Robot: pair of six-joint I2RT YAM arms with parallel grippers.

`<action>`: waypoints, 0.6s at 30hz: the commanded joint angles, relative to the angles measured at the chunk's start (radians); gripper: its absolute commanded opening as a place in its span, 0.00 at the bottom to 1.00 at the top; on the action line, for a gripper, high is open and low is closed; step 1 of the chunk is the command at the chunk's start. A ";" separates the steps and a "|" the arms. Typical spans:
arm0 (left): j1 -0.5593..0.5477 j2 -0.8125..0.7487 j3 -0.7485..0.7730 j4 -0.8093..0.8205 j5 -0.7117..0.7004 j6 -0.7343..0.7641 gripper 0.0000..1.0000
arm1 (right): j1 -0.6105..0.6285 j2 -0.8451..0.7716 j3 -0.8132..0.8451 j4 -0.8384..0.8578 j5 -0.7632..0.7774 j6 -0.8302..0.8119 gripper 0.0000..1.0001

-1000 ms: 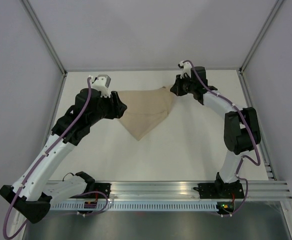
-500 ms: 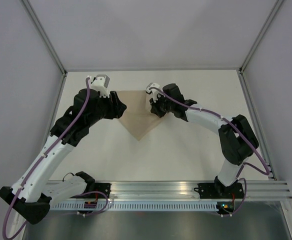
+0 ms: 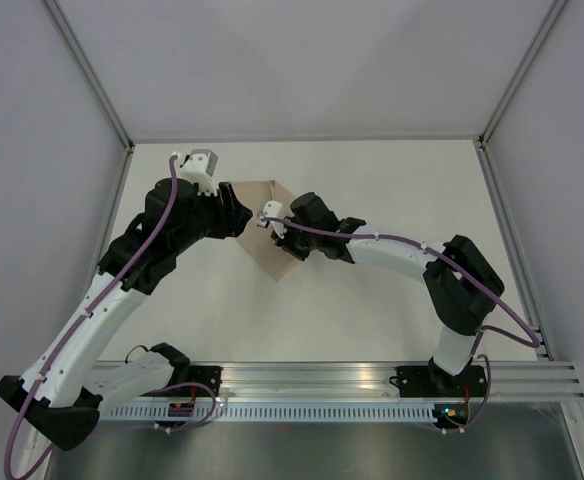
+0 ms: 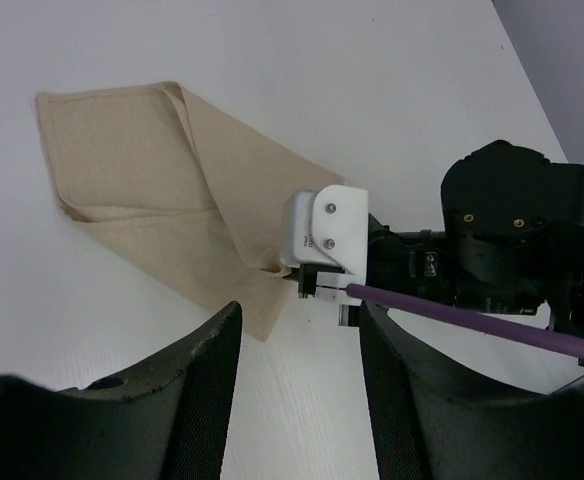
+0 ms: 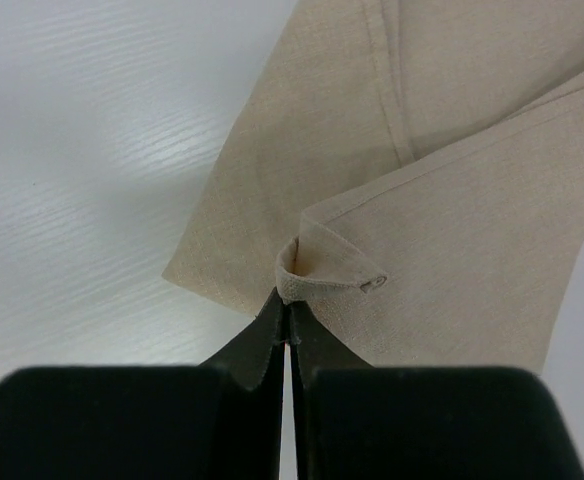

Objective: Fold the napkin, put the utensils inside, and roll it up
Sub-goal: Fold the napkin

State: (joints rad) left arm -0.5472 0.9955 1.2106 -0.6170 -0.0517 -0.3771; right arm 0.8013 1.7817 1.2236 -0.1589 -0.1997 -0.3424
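The tan napkin [image 3: 275,258] lies on the white table, folded over itself, with a point toward the near side. My right gripper [image 3: 270,222] is shut on one corner of it and holds that corner over the rest of the cloth. In the right wrist view the jaws [image 5: 290,322] pinch a curled hem of the napkin [image 5: 452,190]. My left gripper [image 3: 240,218] is open and empty just left of the cloth. In the left wrist view its gripper [image 4: 297,400] frames bare table near the napkin [image 4: 132,180] and the right gripper [image 4: 322,235]. No fork is in view.
The white table [image 3: 372,300] is enclosed by grey walls at the left, back and right. A metal rail [image 3: 372,385] with the arm bases runs along the near edge. The two wrists are close together over the cloth.
My right gripper has swept left and nearer with the napkin's corner, folding the cloth over itself. The visible cloth has narrowed. The left arm has stayed put.
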 commanded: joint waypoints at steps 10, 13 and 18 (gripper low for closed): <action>-0.002 -0.017 -0.002 0.000 -0.016 -0.125 0.56 | 0.050 0.073 0.004 -0.005 0.048 -0.044 0.03; -0.002 -0.018 -0.003 0.002 -0.017 -0.125 0.56 | 0.058 0.091 0.008 -0.005 0.048 -0.037 0.04; -0.002 -0.018 -0.005 0.002 -0.014 -0.125 0.56 | 0.062 0.119 0.028 -0.017 0.033 -0.024 0.05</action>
State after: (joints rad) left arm -0.5472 0.9939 1.2102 -0.6174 -0.0521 -0.3771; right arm 0.8558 1.8805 1.2236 -0.1738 -0.1596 -0.3714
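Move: The right hand already holds the napkin's folded-over corner. The napkin's near point, beside which it is being brought down, lies about 4 cm back, 2 cm left and 9 cm below. At that same lower level, the loose edge's far end is some 24 cm ahead and 4 cm left, and the right fold corner about 12 cm ahead and 11 cm right. From the idle left hand, the near point is roughly 3 cm ahead, 10 cm right and 30 cm below. Keeping the napkin corner pinched in its shut fingertips, the right hand sinks steadily, about 5 cm, towards the part of the napkin beside its near point. It also eases back some 2 cm, while the left-pointing fingers tip a little steeper, by around 5 degrees. ##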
